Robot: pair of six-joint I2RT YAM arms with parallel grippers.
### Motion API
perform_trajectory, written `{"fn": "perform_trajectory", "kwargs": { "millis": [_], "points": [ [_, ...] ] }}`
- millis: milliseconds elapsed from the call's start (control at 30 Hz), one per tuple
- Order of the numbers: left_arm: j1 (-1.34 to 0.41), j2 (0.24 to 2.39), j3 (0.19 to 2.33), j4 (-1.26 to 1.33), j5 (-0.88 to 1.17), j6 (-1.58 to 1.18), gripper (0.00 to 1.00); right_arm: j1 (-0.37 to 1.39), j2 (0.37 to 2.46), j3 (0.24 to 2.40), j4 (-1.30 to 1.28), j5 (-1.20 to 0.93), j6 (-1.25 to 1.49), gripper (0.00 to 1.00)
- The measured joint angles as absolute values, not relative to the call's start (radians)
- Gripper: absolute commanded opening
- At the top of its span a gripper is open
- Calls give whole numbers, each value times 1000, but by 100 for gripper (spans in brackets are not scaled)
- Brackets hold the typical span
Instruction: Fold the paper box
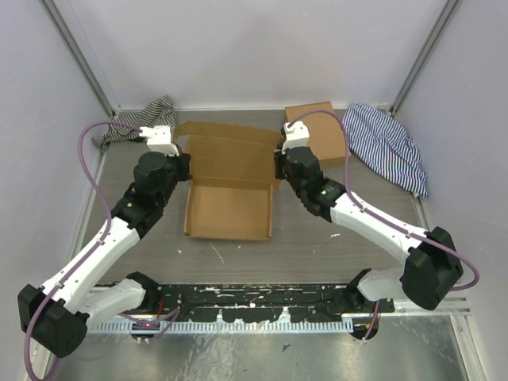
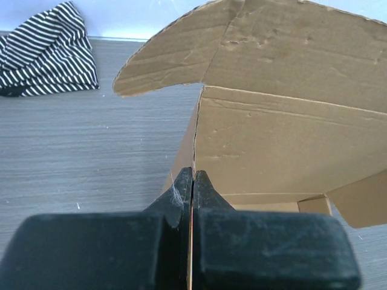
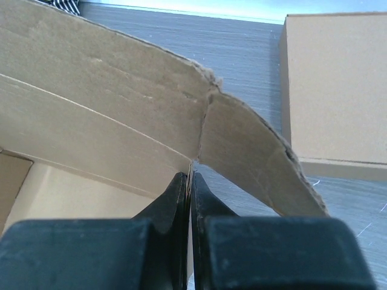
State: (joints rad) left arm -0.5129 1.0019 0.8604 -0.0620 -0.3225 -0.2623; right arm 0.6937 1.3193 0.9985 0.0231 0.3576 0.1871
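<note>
The paper box (image 1: 228, 211) of plain brown cardboard lies in the middle of the table, its base flat and its back panel with the lid flap (image 1: 230, 151) raised. My left gripper (image 1: 185, 170) is shut on the left edge of the box's raised panel; in the left wrist view a thin cardboard edge runs between the fingertips of the left gripper (image 2: 193, 175), with the paper box (image 2: 284, 145) rising ahead. My right gripper (image 1: 279, 170) is shut on the right edge of the raised panel. In the right wrist view the right gripper (image 3: 191, 178) pinches cardboard below the paper box's curved flap (image 3: 91, 115).
A smaller brown box (image 1: 317, 131) (image 3: 335, 84) stands at the back right, close to the right gripper. Striped cloths lie at the back left (image 1: 147, 119) (image 2: 48, 51) and back right (image 1: 389, 147). Walls close in the table on three sides.
</note>
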Motion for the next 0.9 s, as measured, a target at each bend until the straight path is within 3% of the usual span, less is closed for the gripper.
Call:
{"fn": "perform_trajectory", "kwargs": {
  "millis": [500,900],
  "points": [
    [-520,869,683,-74,-335,-381,1,828,1313,859,160,591,322,1],
    [-524,746,605,-136,-331,-464,1,879,1355,972,-27,675,468,1]
  ]
}}
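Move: I already grip the raised lid's side edges, one hand each. The tray of the paper box lies some 10 cm back of my left hand, 12 cm to its right and about 20 cm below. From my right hand it is roughly 13 cm back, 12 cm left and 18 cm down. Beyond, on the table, the striped cloth is about 16 cm ahead and 13 cm left of my left hand; the closed carton is some 10 cm ahead and 11 cm right of my right. Keeping both pinches shut on the lid's edges, I bring the lid down and back towards me. My left hand sinks and draws back about 6 cm each way, easing a little left and rolling its left side down. My right hand drops quickly at first, then pulls back and left, ending some 3 cm lower and 3 cm nearer, turned about 10 degrees clockwise. ##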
